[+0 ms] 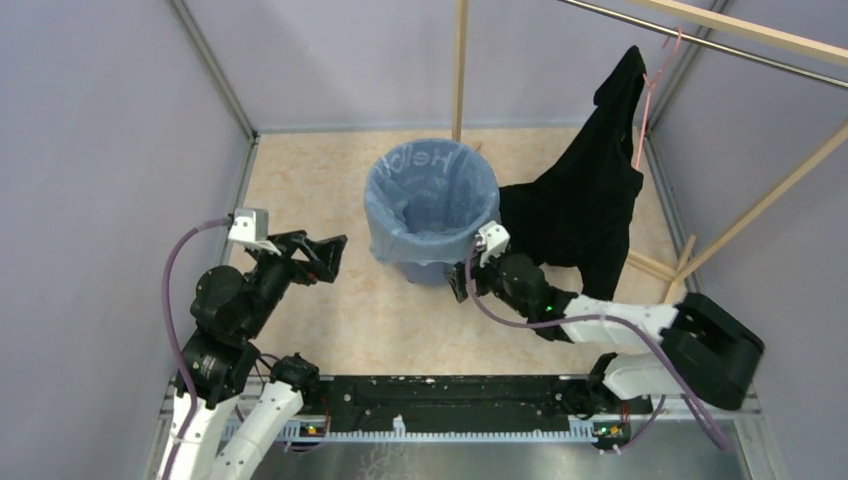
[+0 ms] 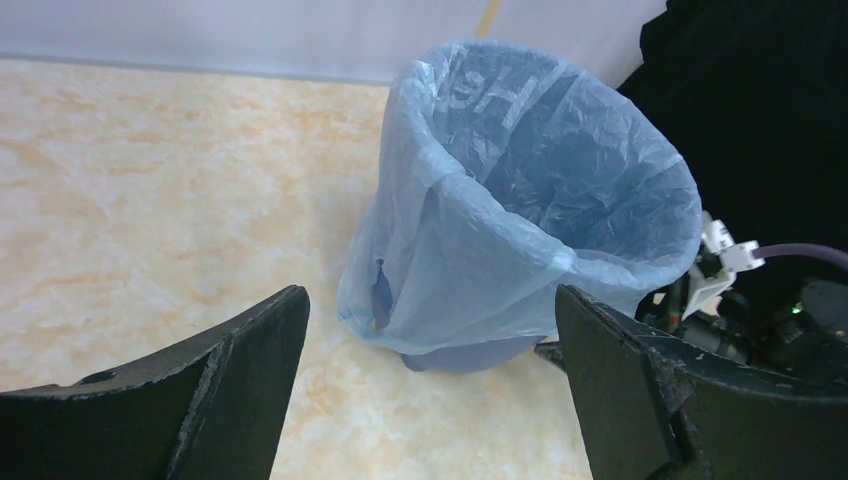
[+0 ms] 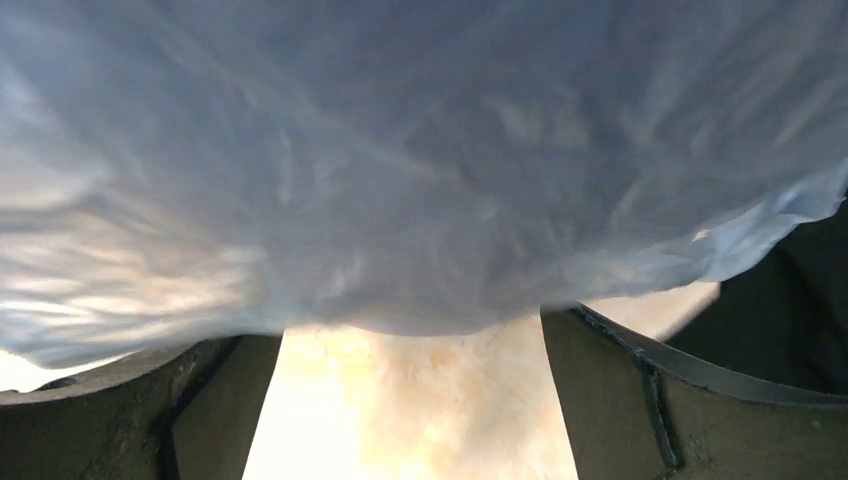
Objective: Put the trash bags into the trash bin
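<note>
The light-blue trash bag (image 1: 432, 200) lines the round blue trash bin (image 1: 430, 272), its edge folded down over the rim and hiding all but the bin's base. My left gripper (image 1: 335, 250) hovers open to the bin's left, apart from it. In the left wrist view the bag (image 2: 520, 220) and the bin's base (image 2: 470, 355) stand beyond my open left gripper (image 2: 430, 295). My right gripper (image 1: 458, 283) is low at the bin's front right. In the right wrist view the bag (image 3: 400, 160) fills the top, just past my open, empty right gripper (image 3: 410, 330).
A black garment (image 1: 585, 200) on a pink hanger (image 1: 650, 90) hangs from a rail at the back right, draping close to the right of the bin and behind my right arm. A wooden post (image 1: 460, 60) stands behind the bin. Grey walls enclose the beige floor (image 1: 330, 180).
</note>
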Controlling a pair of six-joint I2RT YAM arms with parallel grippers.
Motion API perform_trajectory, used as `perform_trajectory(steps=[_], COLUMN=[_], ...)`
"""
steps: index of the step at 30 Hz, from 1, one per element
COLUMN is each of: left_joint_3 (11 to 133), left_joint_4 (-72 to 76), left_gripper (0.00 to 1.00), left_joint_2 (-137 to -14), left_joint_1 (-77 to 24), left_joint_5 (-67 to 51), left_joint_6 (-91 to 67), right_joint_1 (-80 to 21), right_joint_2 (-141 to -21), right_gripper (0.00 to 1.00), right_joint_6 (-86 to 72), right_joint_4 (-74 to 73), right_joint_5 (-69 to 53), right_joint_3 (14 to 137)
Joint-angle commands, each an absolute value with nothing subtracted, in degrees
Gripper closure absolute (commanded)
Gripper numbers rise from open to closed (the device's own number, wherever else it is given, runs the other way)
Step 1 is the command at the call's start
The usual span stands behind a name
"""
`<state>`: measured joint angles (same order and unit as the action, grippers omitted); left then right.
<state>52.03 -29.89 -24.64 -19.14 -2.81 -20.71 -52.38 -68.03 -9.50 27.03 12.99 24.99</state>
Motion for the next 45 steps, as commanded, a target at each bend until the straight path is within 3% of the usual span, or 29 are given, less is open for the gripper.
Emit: perform_trajectory(steps=[1,9,16,23,29,34,45], left_joint_3=[50.53,49.30,48.82,48.85,48.79,48.93,46.61], left_joint_4=[-23.18,-23.62,-24.17,-24.94,-25.40,-25.59,-21.54], left_gripper=[0.01,0.01,0.01,0.01,0.01,0.01,0.01], left_joint_2=[-25.14,-24.90,-24.55,-24.35,-24.98,-25.62,-30.83], left_joint_1=[-19.29,-19.93,-20.02,-20.04,-20.00,-20.04,-19.97], left_joint_5=[-0.60,2.70,2.90,2.98,2.45,2.11,-1.80], left_joint_6=[-16.10,-13.89,-14.40,-14.92,-15.53,-16.48,-24.55], right_joint_1=[-52.69,-53.17,-52.57,-48.54,-43.61,-43.51,-45.01], right_joint_2=[-80.31,-102.02,-115.27,-122.17,-125.17,-120.24,-82.48], right_gripper=[0.01,0.01,0.01,0.01,0.01,0.01,0.01], right_joint_6=[-6.34,-7.24,-12.24,-17.50,-17.56,-13.20,-16.90], right_joint_4=[45.44,46.92,40.98,34.08,30.31,28.47,9.27], right_joint_5=[12.02,15.06,29.94,37.80,32.83,25.44,5.26], right_joint_3=[32.57,51.97,68.03,79.01,86.21,83.13,53.94])
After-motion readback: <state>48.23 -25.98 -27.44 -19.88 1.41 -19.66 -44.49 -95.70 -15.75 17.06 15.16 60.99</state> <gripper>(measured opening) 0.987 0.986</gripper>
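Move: The bag-lined trash bin stands against the open right gripper, its middle about 12 cm ahead, 8 cm left and some 3 cm above. From that hand, the rack's wooden foot lies roughly 29 cm straight ahead and 11 cm below, and the lower part of the black garment about 15 cm ahead, 25 cm right and 5 cm below. From the left hand, the bin is some 15 cm ahead, 19 cm right and 19 cm below. Already against the bin's near right side under the bag's skirt, the wide-open right gripper keeps pushing it diagonally forward-left, then goes on mostly forward, easing back right and turning clockwise to almost 30 degrees, about 25 cm out in all. It then comes away, drawing back some 12 cm, rising about 4 cm and turning partly back. The empty left hand only drifts slightly forward and down. ##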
